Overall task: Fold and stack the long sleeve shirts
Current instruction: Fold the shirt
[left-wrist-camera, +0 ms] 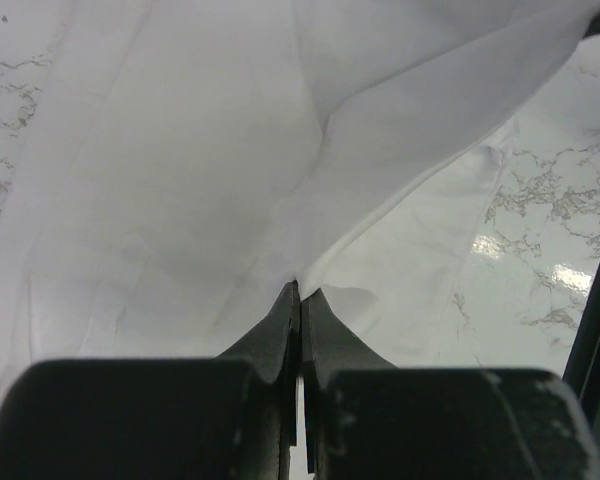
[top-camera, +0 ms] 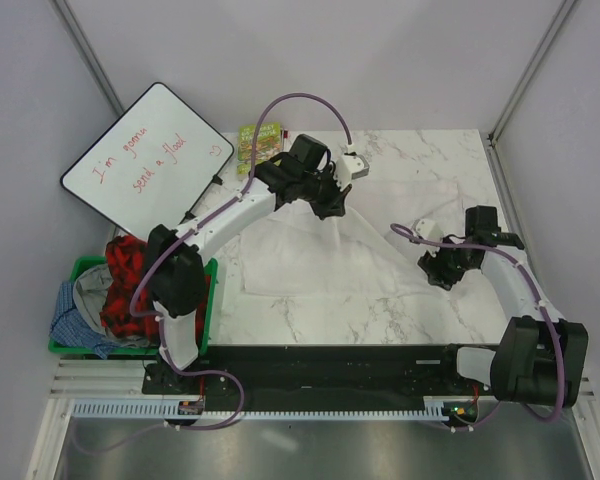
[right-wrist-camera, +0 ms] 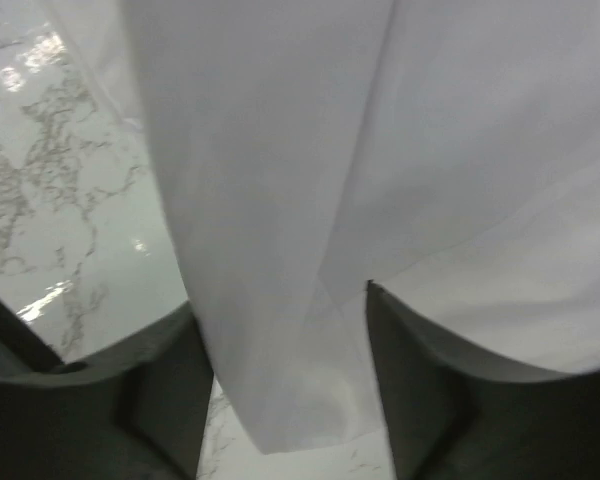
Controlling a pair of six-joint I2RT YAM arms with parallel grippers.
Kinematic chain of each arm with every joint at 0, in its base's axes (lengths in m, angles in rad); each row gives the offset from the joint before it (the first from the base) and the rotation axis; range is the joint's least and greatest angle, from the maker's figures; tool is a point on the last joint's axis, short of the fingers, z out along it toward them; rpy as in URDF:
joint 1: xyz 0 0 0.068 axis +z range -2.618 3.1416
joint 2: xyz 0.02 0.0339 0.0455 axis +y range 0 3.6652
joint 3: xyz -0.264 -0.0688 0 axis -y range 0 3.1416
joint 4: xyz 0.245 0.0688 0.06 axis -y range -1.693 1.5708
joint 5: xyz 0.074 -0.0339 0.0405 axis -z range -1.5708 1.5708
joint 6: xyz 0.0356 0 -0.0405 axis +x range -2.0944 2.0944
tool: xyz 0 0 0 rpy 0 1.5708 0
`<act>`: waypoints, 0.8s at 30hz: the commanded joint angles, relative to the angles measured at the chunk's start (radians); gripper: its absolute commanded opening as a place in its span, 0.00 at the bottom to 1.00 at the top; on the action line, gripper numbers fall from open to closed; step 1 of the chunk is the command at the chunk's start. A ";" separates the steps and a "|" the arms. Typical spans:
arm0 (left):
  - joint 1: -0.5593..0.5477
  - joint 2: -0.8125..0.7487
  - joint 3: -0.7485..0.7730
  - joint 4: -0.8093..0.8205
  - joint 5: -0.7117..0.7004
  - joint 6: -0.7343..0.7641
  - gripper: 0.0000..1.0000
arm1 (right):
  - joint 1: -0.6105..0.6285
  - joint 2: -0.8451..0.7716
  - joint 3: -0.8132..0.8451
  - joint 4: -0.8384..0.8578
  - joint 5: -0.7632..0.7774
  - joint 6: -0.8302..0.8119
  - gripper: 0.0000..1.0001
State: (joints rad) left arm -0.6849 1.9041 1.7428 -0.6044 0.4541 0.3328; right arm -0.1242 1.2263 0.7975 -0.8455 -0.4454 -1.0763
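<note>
A plain white long sleeve shirt (top-camera: 315, 262) lies spread over the middle of the marble table, with one part pulled up toward the far side. My left gripper (top-camera: 332, 207) is shut on that raised part. In the left wrist view the fingertips (left-wrist-camera: 300, 292) pinch a fold of the white cloth (left-wrist-camera: 180, 170). My right gripper (top-camera: 438, 268) is over the shirt's right edge. In the right wrist view its jaws (right-wrist-camera: 278, 305) stand apart with a hanging flap of the shirt (right-wrist-camera: 270, 180) between them. Neither finger visibly presses the cloth.
A green basket (top-camera: 78, 266) at the table's left holds red plaid (top-camera: 128, 262) and blue (top-camera: 75, 318) clothes. A whiteboard (top-camera: 145, 160) leans at the far left, with a green book (top-camera: 260, 142) beside it. Walls close in the table on the left, right and far sides.
</note>
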 commanded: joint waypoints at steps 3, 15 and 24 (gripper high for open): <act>-0.001 -0.074 -0.006 -0.011 0.078 -0.034 0.02 | -0.031 0.053 0.052 0.157 0.021 0.125 0.32; -0.479 -0.349 -0.319 -0.167 0.251 0.092 0.02 | -0.184 0.041 0.105 -0.039 -0.133 -0.002 0.00; -0.299 -0.513 -0.555 -0.140 0.175 0.090 0.42 | -0.204 -0.148 -0.001 -0.155 -0.151 -0.206 0.00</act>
State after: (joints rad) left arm -1.2594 1.5513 1.2583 -0.7399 0.6846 0.3931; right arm -0.3267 1.1301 0.8299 -0.9390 -0.5529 -1.1610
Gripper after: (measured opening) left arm 0.423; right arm 0.010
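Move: The left hand, holding a lifted point of the white shirt, has the table's front edge about 27 cm straight back and 16 cm below. From it, the shirt fold at the right fingers is some 10 cm back, 27 cm right and 12 cm lower; the spread shirt body is 12 cm ahead, 14 cm right. That fold sits barely 2 cm ahead and 1 cm right of the right hand; the shirt body lies 22 cm ahead and 15 cm left of this hand. Back towards and past the table's front edge the left hand whips the shirt, some 35 cm, rising 4 cm and then sinking, swinging about 45 degrees clockwise, and opens late to let the cloth go. The right fingers first close on the fold while easing 4 cm forward and 3 cm right, then keep their pinch as they draw back and up about 3–4 cm. ##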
